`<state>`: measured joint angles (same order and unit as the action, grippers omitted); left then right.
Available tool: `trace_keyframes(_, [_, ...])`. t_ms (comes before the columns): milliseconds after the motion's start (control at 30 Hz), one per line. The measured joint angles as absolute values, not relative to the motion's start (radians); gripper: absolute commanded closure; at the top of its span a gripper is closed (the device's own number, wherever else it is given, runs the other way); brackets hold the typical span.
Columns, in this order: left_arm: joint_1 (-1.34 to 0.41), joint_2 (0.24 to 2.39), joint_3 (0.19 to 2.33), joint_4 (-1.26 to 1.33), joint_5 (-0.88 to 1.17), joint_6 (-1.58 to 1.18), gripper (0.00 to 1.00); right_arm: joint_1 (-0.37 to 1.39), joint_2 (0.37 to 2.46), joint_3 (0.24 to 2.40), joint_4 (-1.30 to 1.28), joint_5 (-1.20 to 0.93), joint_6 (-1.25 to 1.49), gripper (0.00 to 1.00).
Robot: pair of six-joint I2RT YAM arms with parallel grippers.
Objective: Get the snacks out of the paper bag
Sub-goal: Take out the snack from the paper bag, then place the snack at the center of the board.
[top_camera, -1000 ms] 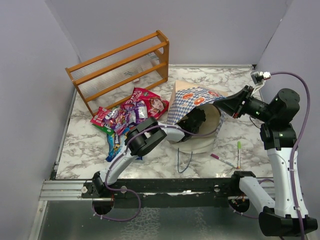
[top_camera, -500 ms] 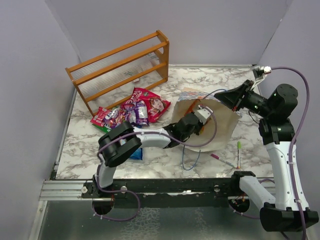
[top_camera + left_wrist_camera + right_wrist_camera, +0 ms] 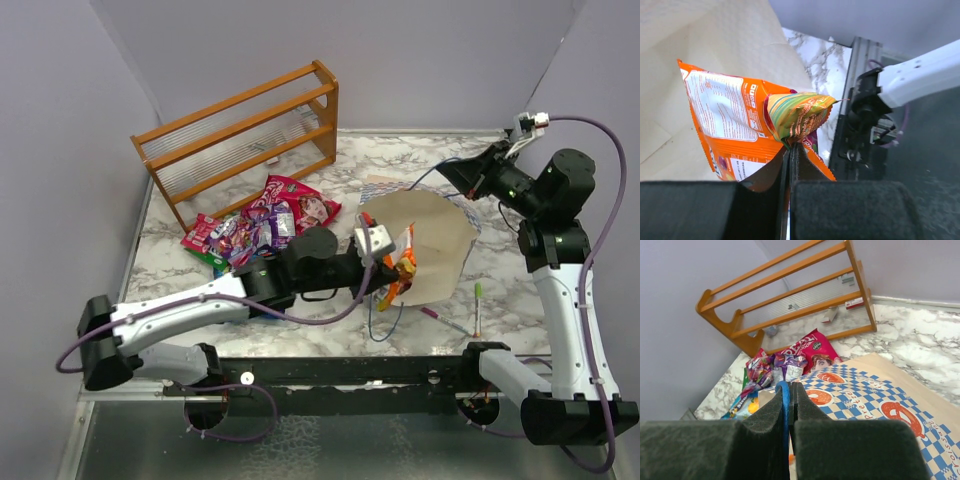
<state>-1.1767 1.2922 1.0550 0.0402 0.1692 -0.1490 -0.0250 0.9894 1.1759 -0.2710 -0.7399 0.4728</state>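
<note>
My left gripper (image 3: pixel 388 252) is shut on an orange snack packet (image 3: pixel 401 272) and holds it just outside the mouth of the paper bag (image 3: pixel 440 232). In the left wrist view the gripper (image 3: pixel 789 151) pinches the orange packet (image 3: pixel 725 125) by its crumpled green-yellow front (image 3: pixel 797 114). My right gripper (image 3: pixel 458 176) is shut on the bag's blue cord handle (image 3: pixel 784 390) and holds the bag's far side up. The bag's blue checked band (image 3: pixel 865 395) shows in the right wrist view. Several snack packets (image 3: pixel 262 222) lie in a pile left of the bag.
A wooden rack (image 3: pixel 240 135) stands at the back left, also in the right wrist view (image 3: pixel 790 295). A green marker (image 3: pixel 478 300) and a pink marker (image 3: pixel 440 319) lie right of the bag near the front. A loose blue cord (image 3: pixel 378 325) trails below the bag.
My left gripper has drawn back out of the bag toward the left, bringing the orange packet out with it. The right gripper has lifted the handle slightly higher and farther back.
</note>
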Motion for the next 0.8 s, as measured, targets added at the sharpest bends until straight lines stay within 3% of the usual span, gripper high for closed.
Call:
trace_keyframes(167, [-1.174, 1.06, 1.115, -0.167, 0.153, -0.175, 1.0, -0.025, 1.013, 1.219, -0.283, -0.725, 0.491, 0.99])
trace_keyframes(400, [-1.174, 0.77, 1.256, -0.308, -0.059, -0.188, 1.0, -0.025, 1.037, 1.293, -0.32, -0.748, 0.617, 0.99])
trace_keyframes(600, [-1.173, 0.722, 1.291, -0.371, -0.247, -0.189, 1.0, -0.025, 1.026, 1.374, -0.345, -0.62, 0.702, 0.98])
trace_keyframes(800, [-1.173, 0.763, 1.253, -0.49, -0.372, -0.227, 1.0, -0.025, 1.059, 1.341, -0.352, -0.341, 0.687, 0.98])
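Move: With the orange snack already in its fingers, the left hand has the purple snack in the heap about 27 cm ahead, 24 to its left and 25 below. The red bag is some 30 cm ahead and 19 left, the blue bag 13 ahead and 31 left, both about as low. The paper bag is 17 cm ahead, 9 right and 18 below. From the right hand, the paper bag lies 2 cm ahead, 5 left and 27 below. Still pinching the orange snack, the left hand swings about 20 cm left, away from the paper bag and towards the heap, climbing some 21 cm before sinking about 6, and turning some 30 degrees counter-clockwise. The right hand keeps its hold on the blue handle, rises about 6 cm, then eases forward and right, sinking a little and turning clockwise. ##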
